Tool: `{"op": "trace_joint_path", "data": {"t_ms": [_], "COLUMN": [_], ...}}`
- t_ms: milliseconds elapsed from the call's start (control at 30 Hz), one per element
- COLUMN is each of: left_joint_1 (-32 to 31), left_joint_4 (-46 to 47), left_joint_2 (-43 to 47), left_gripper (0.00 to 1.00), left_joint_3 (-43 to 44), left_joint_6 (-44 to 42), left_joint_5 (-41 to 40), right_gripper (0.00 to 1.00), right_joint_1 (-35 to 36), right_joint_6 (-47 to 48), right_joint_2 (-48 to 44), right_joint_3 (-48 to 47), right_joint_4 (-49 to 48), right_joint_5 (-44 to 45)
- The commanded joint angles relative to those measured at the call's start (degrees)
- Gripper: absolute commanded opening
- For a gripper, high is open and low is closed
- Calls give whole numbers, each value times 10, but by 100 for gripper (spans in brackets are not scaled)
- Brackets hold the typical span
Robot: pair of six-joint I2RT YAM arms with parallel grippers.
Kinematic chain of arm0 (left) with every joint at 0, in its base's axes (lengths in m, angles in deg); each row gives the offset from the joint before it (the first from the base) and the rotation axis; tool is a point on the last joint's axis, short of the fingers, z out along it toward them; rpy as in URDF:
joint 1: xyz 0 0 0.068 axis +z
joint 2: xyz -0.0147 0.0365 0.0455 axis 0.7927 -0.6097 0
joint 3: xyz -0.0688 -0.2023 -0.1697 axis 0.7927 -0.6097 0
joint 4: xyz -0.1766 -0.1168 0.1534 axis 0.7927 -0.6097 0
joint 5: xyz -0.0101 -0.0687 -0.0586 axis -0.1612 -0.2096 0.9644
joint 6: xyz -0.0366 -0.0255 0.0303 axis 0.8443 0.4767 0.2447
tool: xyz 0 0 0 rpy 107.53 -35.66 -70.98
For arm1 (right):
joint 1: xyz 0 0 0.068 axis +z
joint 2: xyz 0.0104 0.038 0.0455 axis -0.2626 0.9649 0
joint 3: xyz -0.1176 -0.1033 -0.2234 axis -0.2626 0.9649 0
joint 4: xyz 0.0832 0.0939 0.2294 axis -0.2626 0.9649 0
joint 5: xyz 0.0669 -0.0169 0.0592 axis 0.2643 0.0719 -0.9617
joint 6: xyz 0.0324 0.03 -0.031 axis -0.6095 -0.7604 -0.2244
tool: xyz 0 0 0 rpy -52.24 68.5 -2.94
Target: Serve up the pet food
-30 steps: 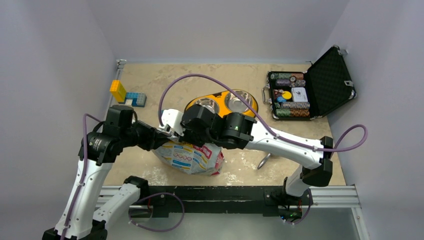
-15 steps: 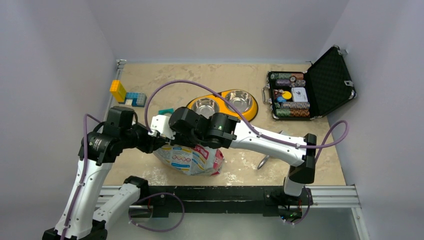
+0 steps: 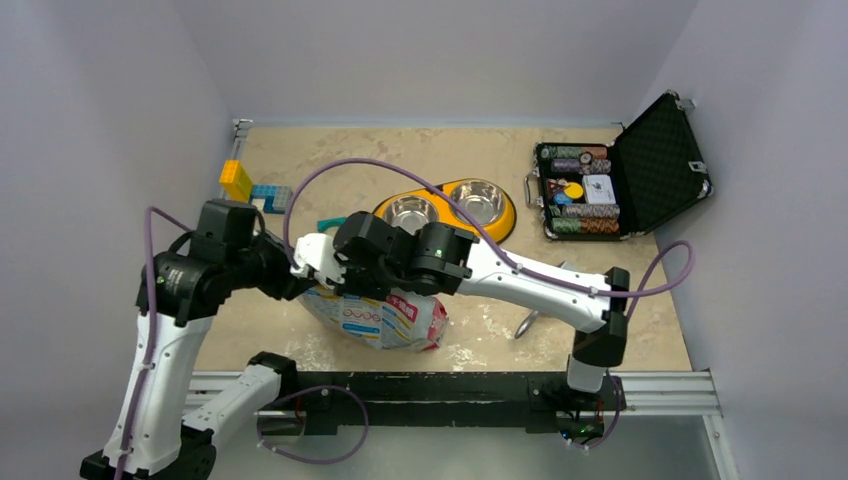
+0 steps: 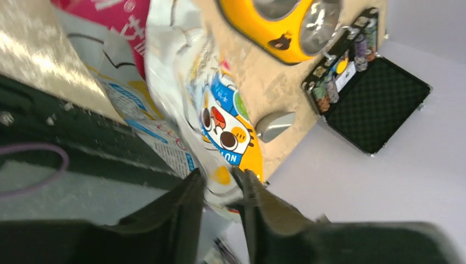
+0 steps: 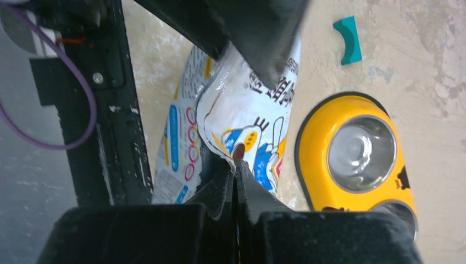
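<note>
The pet food itself is hidden inside a colourful printed bag (image 3: 385, 318) standing upright near the table's front edge. Both grippers meet at the bag's upper left end. My left gripper (image 4: 220, 179) has a fold of the bag's (image 4: 220, 110) film filling the gap between its fingers. My right gripper (image 5: 235, 165) is pinched shut on the torn edge of the bag (image 5: 258, 121). A yellow stand with two empty steel bowls (image 3: 445, 207) sits just behind the bag. A metal scoop (image 3: 528, 323) lies on the table to the bag's right.
An open black case of poker chips (image 3: 620, 185) stands at the back right. Yellow and blue blocks (image 3: 255, 190) sit at the back left, and a teal curved piece (image 3: 332, 222) lies left of the bowls. A black rail (image 3: 450, 385) runs along the near edge.
My right arm moved slightly left and now pinches the bag's edge. The left arm shifted slightly left and back. The bag stayed on the table.
</note>
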Motion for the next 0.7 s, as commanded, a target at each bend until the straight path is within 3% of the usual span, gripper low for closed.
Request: {"op": "trace_joint_path", "data": {"t_ms": [0,133,233,333,500,667], "left_joint_1": [3,3,3,3,3,3], "left_joint_4": [-56,-85,-76,-66,-56,62], "left_joint_2": [-1,35,72,83,66,99], "left_gripper": [42,59,62,60,58,61], "left_joint_3": [143,176,169,174,168,30], "left_joint_6": [-98,-118,-123,-138,-125,-19], "left_joint_5": [-146,-215,-221,-203,-114,33], "right_gripper": [0,0,0,0,0,0], "right_joint_1": [-7,-17,-42,-60,-79,-89], "right_joint_6": [-101,-229,-334,-391,-437,-429], "right_joint_2": [73,32,6,7,33,24], "right_joint_3": [-133,-116,-124,-156,-217,-183], "right_joint_4": [27,-9,-25,-26,-2,-28], "right_joint_5": [-14,-17,-45,-60,-31,-43]}}
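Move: The pet food bag's mouth is at my two hands: its middle lies about 3 cm right of my left hand and 2 cm left of my right, whose fingers already pinch its rim. The bowl stand sits on the table some 15 cm ahead of my right hand, 17 cm to its right and 25 cm below. The teal piece is at the same level, about 15 cm ahead and 5 cm left of that hand. I open my left fingers wider and draw that hand off the bag's rim, up and left about 7 cm each, then back, tipping the fingers up some 20 degrees, before easing about 3 cm right again. My right hand keeps its pinch on the rim, shifts slightly left, then carries it forward and up roughly 3 cm while rolling about 45 degrees clockwise around its finger line. ##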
